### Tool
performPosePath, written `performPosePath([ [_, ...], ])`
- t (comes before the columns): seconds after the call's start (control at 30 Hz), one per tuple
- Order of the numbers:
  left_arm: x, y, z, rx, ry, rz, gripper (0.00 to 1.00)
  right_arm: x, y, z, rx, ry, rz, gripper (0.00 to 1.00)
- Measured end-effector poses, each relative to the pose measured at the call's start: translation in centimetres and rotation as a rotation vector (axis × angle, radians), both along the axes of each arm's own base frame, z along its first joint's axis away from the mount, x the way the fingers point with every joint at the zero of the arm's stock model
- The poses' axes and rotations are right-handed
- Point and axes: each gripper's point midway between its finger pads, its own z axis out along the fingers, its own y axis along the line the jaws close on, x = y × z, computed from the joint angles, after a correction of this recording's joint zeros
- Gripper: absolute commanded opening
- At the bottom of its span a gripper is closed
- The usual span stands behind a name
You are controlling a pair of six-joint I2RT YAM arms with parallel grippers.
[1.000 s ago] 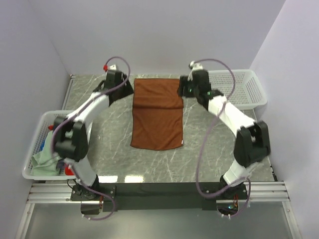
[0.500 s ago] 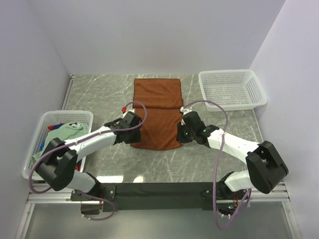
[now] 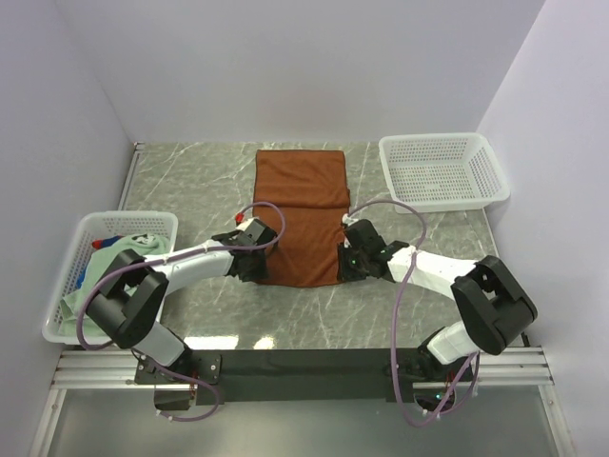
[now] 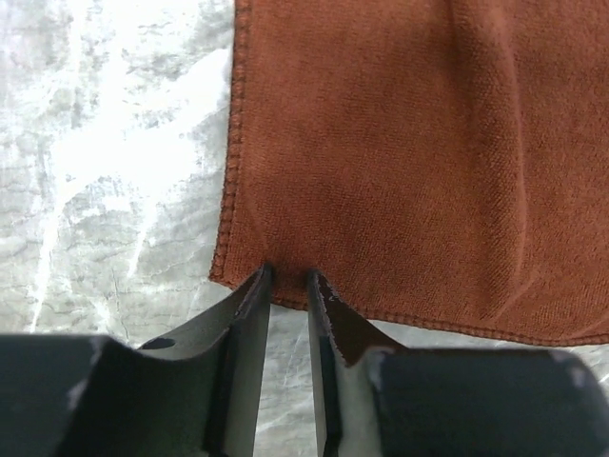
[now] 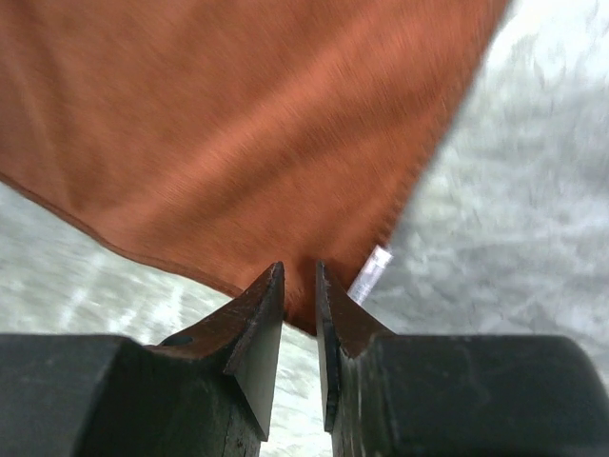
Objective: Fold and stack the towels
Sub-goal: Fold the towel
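A rust-brown towel (image 3: 301,205) lies flat in the middle of the table, long side running away from me. My left gripper (image 3: 257,269) is at its near left corner. In the left wrist view the left gripper (image 4: 287,276) is still closing on the hem of the towel (image 4: 400,143), and the cloth puckers between the tips. My right gripper (image 3: 344,267) is at the near right corner. In the right wrist view the right gripper (image 5: 300,268) pinches that corner of the towel (image 5: 238,124) beside a white label (image 5: 369,274). Other towels, mint-green (image 3: 88,303) among them, lie in the left basket.
A white mesh basket (image 3: 128,217) holding towels stands at the left table edge. Another white mesh basket (image 3: 440,204) stands at the back right with nothing in it. Walls close in behind and on both sides.
Both arms have swung from the towel's far end down to its near corners. Both pairs of jaws have narrowed onto the hem there. The towel has stayed flat.
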Motion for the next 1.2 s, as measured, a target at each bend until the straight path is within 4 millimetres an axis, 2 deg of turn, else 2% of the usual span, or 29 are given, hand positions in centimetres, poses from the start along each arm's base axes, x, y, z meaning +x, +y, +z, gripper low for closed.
performPosePath([
  [0.1,-0.3,0.2,0.0,-0.009,0.004,0.021,0.26,-0.9,-0.6,-0.8,-0.018,0.03,-0.008,0.27],
  [0.43,-3.5,1.5,-0.2,-0.048,0.067,0.091,0.27,-1.1,-0.6,-0.9,-0.001,0.043,-0.043,0.27],
  [0.67,-3.9,1.5,-0.2,-0.061,0.084,0.106,0.36,-2.8,-1.3,-0.9,0.019,0.081,-0.069,0.27],
  [0.93,-4.5,1.3,0.0,-0.077,0.108,0.098,0.4,-5.0,-2.2,-0.9,0.028,0.137,-0.1,0.28],
  [1.03,-5.3,1.6,0.0,-0.071,0.133,0.095,0.42,-5.7,-2.8,-0.9,0.016,0.152,-0.109,0.28],
  [1.2,-7.1,2.9,0.6,-0.04,0.176,0.093,0.53,-6.7,-3.8,-0.1,-0.013,0.162,-0.116,0.32],
])
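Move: The left hand is down at the brown towel's near-left corner, which lies about 2 cm to its left, 1 cm back and 1 cm below. The right hand is over the near-right, tagged corner, about 1 cm back and 2 cm below, neither left nor right. The middle of the folded far part lies roughly 27 cm ahead of the left hand and 12 cm right. The empty white basket is some 28 cm ahead and 24 cm right of the right hand. Fingertips at the towel's two near corners drag the near edge back towards the table's front edge, both hands staying low. The left goes back about 7 cm, edging left, and spreads its fingers from halfway on. The right first sinks a centimetre and pauses, then draws back, its narrow opening unchanged, ending about 7 cm back and 4 cm to the right, clear of the tagged corner. ##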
